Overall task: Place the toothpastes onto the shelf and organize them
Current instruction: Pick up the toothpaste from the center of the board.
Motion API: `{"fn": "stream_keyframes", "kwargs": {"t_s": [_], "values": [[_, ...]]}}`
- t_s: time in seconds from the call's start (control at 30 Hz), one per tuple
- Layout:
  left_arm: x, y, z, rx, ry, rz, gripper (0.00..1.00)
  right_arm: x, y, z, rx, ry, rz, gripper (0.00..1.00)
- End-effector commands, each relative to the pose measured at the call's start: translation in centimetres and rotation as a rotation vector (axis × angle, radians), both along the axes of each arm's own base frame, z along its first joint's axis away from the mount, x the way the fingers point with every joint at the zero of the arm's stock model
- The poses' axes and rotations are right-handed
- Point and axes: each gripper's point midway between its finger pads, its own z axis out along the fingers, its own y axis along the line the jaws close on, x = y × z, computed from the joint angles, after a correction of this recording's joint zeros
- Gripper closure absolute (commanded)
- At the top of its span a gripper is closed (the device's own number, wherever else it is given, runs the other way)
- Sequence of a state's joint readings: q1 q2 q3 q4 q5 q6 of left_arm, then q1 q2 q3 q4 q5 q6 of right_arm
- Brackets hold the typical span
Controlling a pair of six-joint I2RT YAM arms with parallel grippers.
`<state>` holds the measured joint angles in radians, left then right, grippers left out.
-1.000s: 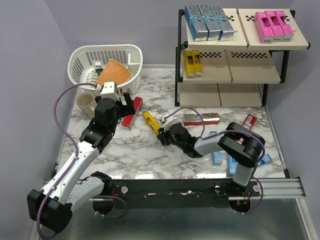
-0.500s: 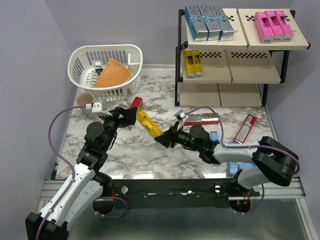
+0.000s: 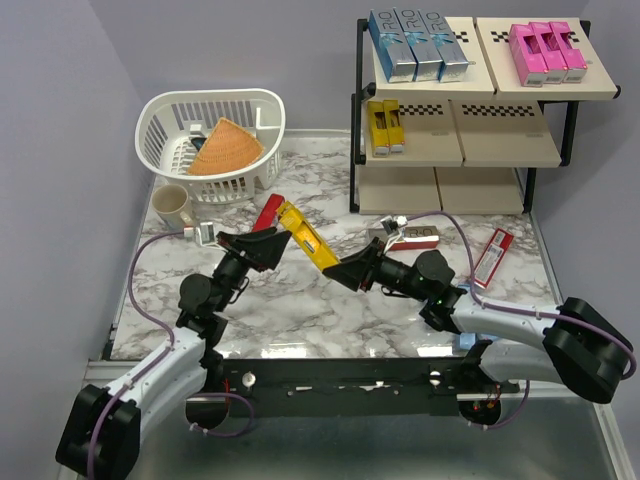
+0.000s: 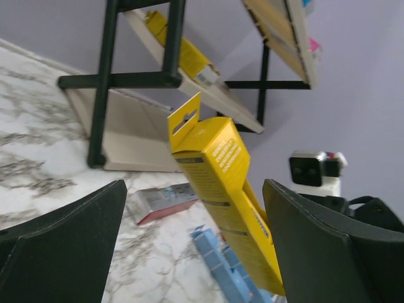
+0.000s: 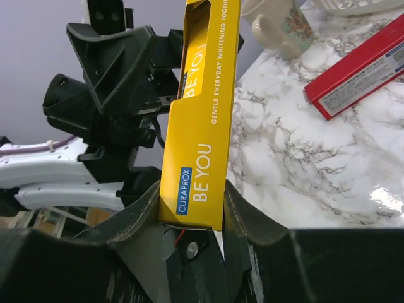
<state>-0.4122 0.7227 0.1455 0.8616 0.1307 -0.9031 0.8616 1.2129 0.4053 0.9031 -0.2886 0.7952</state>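
Note:
My right gripper is shut on the lower end of a yellow toothpaste carton, which it holds tilted in the air over the table's middle. In the right wrist view the carton rises from between the jaws of the right gripper. My left gripper stands wide open facing it. In the left wrist view the carton shows between the left gripper's fingers, untouched. The shelf holds silver-blue cartons and pink cartons on top, and yellow cartons on the middle tier.
On the marble lie a red carton, a silver-red carton, another red carton and light blue cartons. A white basket holding an orange wedge stands at the back left, with a mug beside it.
The right gripper has lifted the yellow carton off the table. The left arm has drawn back from near the basket and now faces the carton, open throughout.

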Motion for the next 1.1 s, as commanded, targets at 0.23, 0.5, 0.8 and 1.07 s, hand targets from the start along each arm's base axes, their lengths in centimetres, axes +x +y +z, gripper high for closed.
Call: {"fn": "stream_keyframes", "kwargs": {"t_s": [0.23,0.5,0.8,1.07], "values": [[-1.4,-2.1,5.4,-0.221,-0.111,-0.193,0.01,-1.9,0.1,3.3,0.108,0.003,0.103,0.73],[-1.2,-3.5,5.6,-0.257,-0.084,-0.249,0.09,-1.8,0.2,3.2,0.113,0.018,0.105,0.72],[-1.1,-4.2,5.3,-0.257,-0.064,-0.241,0.32,-1.5,0.3,2.4,0.107,0.053,0.093,0.69],[-0.4,-3.8,4.7,-0.260,-0.013,-0.194,0.50,-1.2,0.2,1.4,0.083,0.079,0.079,0.65]]}}
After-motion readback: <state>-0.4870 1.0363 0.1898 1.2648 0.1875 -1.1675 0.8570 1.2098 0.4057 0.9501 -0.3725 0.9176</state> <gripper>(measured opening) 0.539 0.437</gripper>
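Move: The yellow toothpaste is held up in the right gripper. Its middle lies about 6 cm to the left gripper's right, 1 cm ahead and 2 cm higher; from the right gripper it is some 6 cm left, 5 cm ahead and 3 cm up. On the table, roughly 20 cm below both grippers, the red box lies about 13 cm ahead and 4 cm left of the left gripper, and the silver box some 17 cm ahead and 16 cm right of the right gripper. Bring the open left gripper about 4 cm right and 3 cm up, in to the raised yellow toothpaste, rolling it some 20 degrees so its left side dips and it swings clockwise. From midway in, close the fingers to about half around the box's free end, taking hold of its sides. Keep the right grip shut on the other end, easing that hand back and up by 1.5 cm or so. ##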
